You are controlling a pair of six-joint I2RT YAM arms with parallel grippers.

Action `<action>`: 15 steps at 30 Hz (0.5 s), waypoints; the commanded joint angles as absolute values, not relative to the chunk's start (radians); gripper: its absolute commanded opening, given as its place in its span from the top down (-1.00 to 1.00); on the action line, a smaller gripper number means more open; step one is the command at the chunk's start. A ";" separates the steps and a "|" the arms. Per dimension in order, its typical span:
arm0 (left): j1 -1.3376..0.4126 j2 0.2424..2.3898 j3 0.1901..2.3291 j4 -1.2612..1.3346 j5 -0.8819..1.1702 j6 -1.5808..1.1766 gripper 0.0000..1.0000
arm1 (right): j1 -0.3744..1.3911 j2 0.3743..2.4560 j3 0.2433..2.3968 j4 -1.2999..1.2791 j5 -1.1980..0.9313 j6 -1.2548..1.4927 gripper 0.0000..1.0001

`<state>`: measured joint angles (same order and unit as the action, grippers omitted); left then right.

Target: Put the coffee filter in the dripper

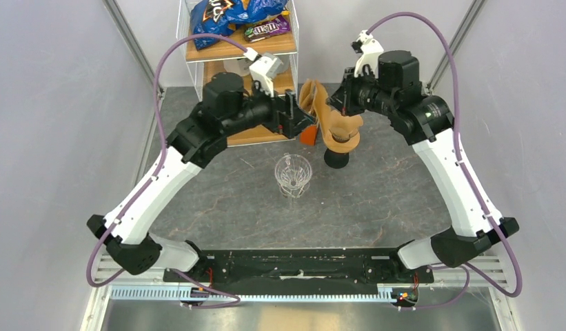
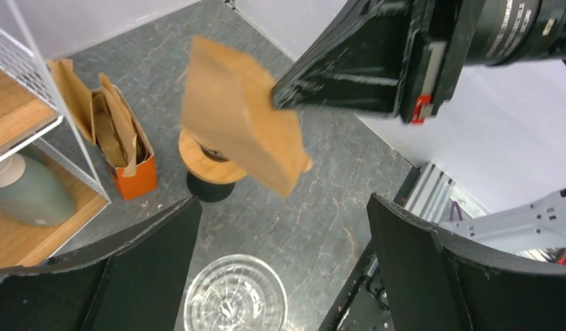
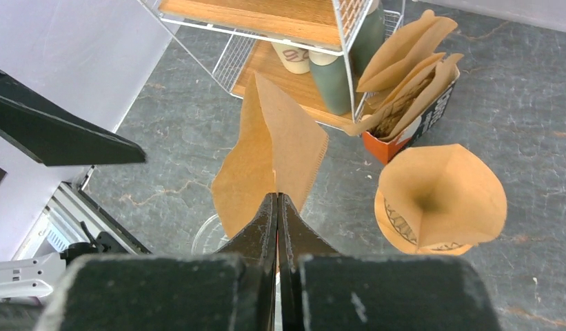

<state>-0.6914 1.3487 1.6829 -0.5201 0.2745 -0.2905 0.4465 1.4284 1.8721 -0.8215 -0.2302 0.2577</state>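
My right gripper is shut on the lower edge of a flat brown coffee filter, holding it in the air. Seen from above, this filter hangs between the two grippers at the back of the table. My left gripper is wide open with nothing in it, facing the held filter from the left. The clear glass dripper stands on the table in front of and below both grippers, and shows under the left fingers. It peeks out behind the filter in the right wrist view.
A wood-rimmed holder on a black base carries an opened filter cone. An orange box of filters stands beside a wire-and-wood shelf with snack bags, bottles and cups. Grey walls close in both sides.
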 commanded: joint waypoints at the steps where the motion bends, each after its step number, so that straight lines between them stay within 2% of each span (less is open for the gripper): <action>1: -0.778 1.398 1.767 -0.480 0.051 -0.312 -0.97 | 0.501 1.441 1.877 -0.751 -0.151 0.193 1.00; 9: -0.825 1.461 1.788 -0.542 -0.167 -0.310 -0.46 | 0.549 1.465 1.908 -0.747 -0.059 0.143 1.00; 15: -0.824 1.492 1.809 -0.567 -0.239 -0.301 -0.21 | 0.563 1.470 1.913 -0.747 -0.060 0.141 1.00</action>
<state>-0.8204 1.4780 1.7584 -0.5587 -0.1513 -0.2977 0.5510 1.4658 1.8725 -0.7933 -0.0872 0.1600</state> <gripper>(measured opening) 0.636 0.007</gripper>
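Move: The coffee filter held in the right fingers is some 6 cm to the left hand's right, about 4 cm ahead and 1 cm lower. For the right hand, which still pinches that filter's edge, the empty glass dripper lies about 5 cm back, 7 cm left and 23 cm below. The wooden dripper, already lined, stands roughly 5 cm ahead, 6 cm right and 18 cm down; the filter box 15 cm ahead, 4 cm left and 28 cm down. Left hand moves about 4 cm forward and 3 down, partly closing, towards the filter pinched by the right. ##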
